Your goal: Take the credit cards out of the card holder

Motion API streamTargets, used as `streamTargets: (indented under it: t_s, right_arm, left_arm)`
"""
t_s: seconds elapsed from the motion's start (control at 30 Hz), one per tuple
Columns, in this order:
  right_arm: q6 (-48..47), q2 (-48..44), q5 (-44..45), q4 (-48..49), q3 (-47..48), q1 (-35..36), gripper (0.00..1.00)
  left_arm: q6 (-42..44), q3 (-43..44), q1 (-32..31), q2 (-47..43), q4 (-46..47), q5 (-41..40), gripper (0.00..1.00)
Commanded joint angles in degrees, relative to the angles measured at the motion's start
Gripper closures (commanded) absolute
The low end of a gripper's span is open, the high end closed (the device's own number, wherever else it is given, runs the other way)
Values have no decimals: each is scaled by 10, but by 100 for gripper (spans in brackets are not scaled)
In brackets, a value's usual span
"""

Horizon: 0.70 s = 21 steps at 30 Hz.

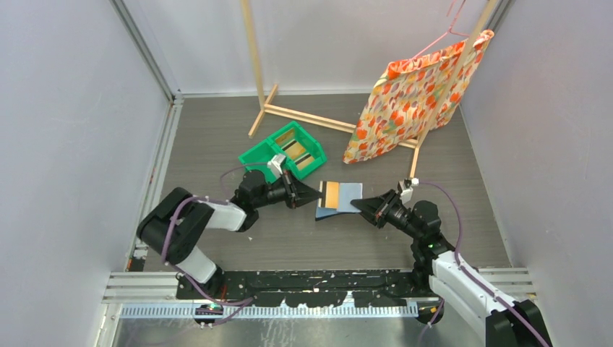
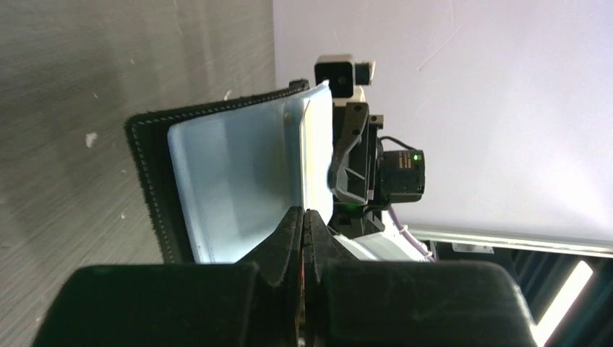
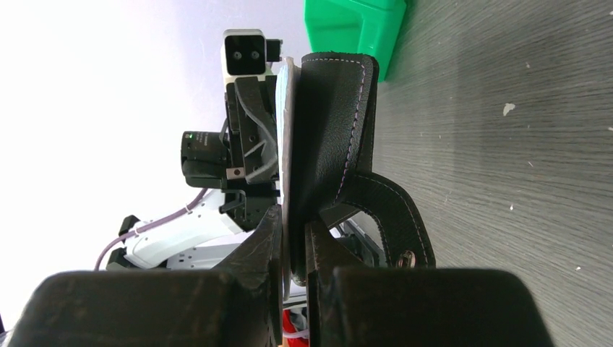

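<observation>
The card holder (image 1: pixel 350 192) is held open well above the table between both arms, its grey-blue inside facing up. An orange credit card (image 1: pixel 331 194) sticks out of its right half. My left gripper (image 1: pixel 315 194) is shut on that card's left edge. In the left wrist view the card (image 2: pixel 316 159) runs edge-on from the left gripper (image 2: pixel 303 215), beside the pale pocket of the holder (image 2: pixel 224 173). My right gripper (image 1: pixel 360 205) is shut on the holder's right edge. In the right wrist view this gripper (image 3: pixel 293 217) clamps the black leather (image 3: pixel 329 123).
A green two-compartment bin (image 1: pixel 283 153) stands just behind the left gripper, with flat tan striped pieces inside. A wooden rack (image 1: pixel 303 116) and an orange flowered cloth (image 1: pixel 412 101) on a hanger stand at the back. Walls close both sides.
</observation>
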Motion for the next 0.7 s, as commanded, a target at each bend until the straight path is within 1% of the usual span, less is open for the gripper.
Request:
streamTargets:
  t_s: [0.0,0.1,0.13,0.17,0.27,0.37,0.47,0.5,0.53,0.6,0.67]
  right_arm:
    - [1,-25,2,31,6,-5,99]
    - [-2,-32,3,19,5,-5,99]
    - [-6,-32,3,16,6,-6,99]
    - [-8,-31,3,14,7,-5,99]
    - [-17,-23,1,10,14,-5,99]
    - [-39,-12,-6,-17,30,-6,99]
    - [-84,-23,-6,-102,59,-5,99]
    - [-100,-29,-3,-129,68,-6,99]
    - [-118,-35,-1,-153,80,-6,99]
    - [-132,-43,0,-186,91,-5,99]
    - [-141,-51,0,-203,101,-6,99]
  left_arm:
    - [68,-2,52,-100,-124,33,99]
    - [159,33,74,-196,-327,32,99]
    - [208,62,76,-234,-432,22,99]
    - [239,86,77,-259,-500,9,100]
    - [314,150,78,-294,-640,-14,99]
    - [388,228,78,-295,-768,-44,99]
    - [480,323,78,-274,-904,-110,99]
    - [508,350,77,-265,-934,-127,99]
    - [554,383,78,-251,-957,-140,99]
    - [616,426,78,-232,-991,-152,99]
    - [686,489,77,-202,-1023,-180,100]
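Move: The green box lies about 16 cm ahead of the left hand, 11 cm to its left and 12 below. In the left fingers is the credit card, its middle 3 cm to their right, level fore-and-aft; the card holder's middle is 5 cm right and 1 cm back. From the right hand, gripping the holder's edge, the card is 7 cm left and 2 ahead, the holder 4 left and 1 ahead. Left hand draws the pinched card clear of the holder, up 11 cm and left 8, fingers dipping; right keeps hold. ##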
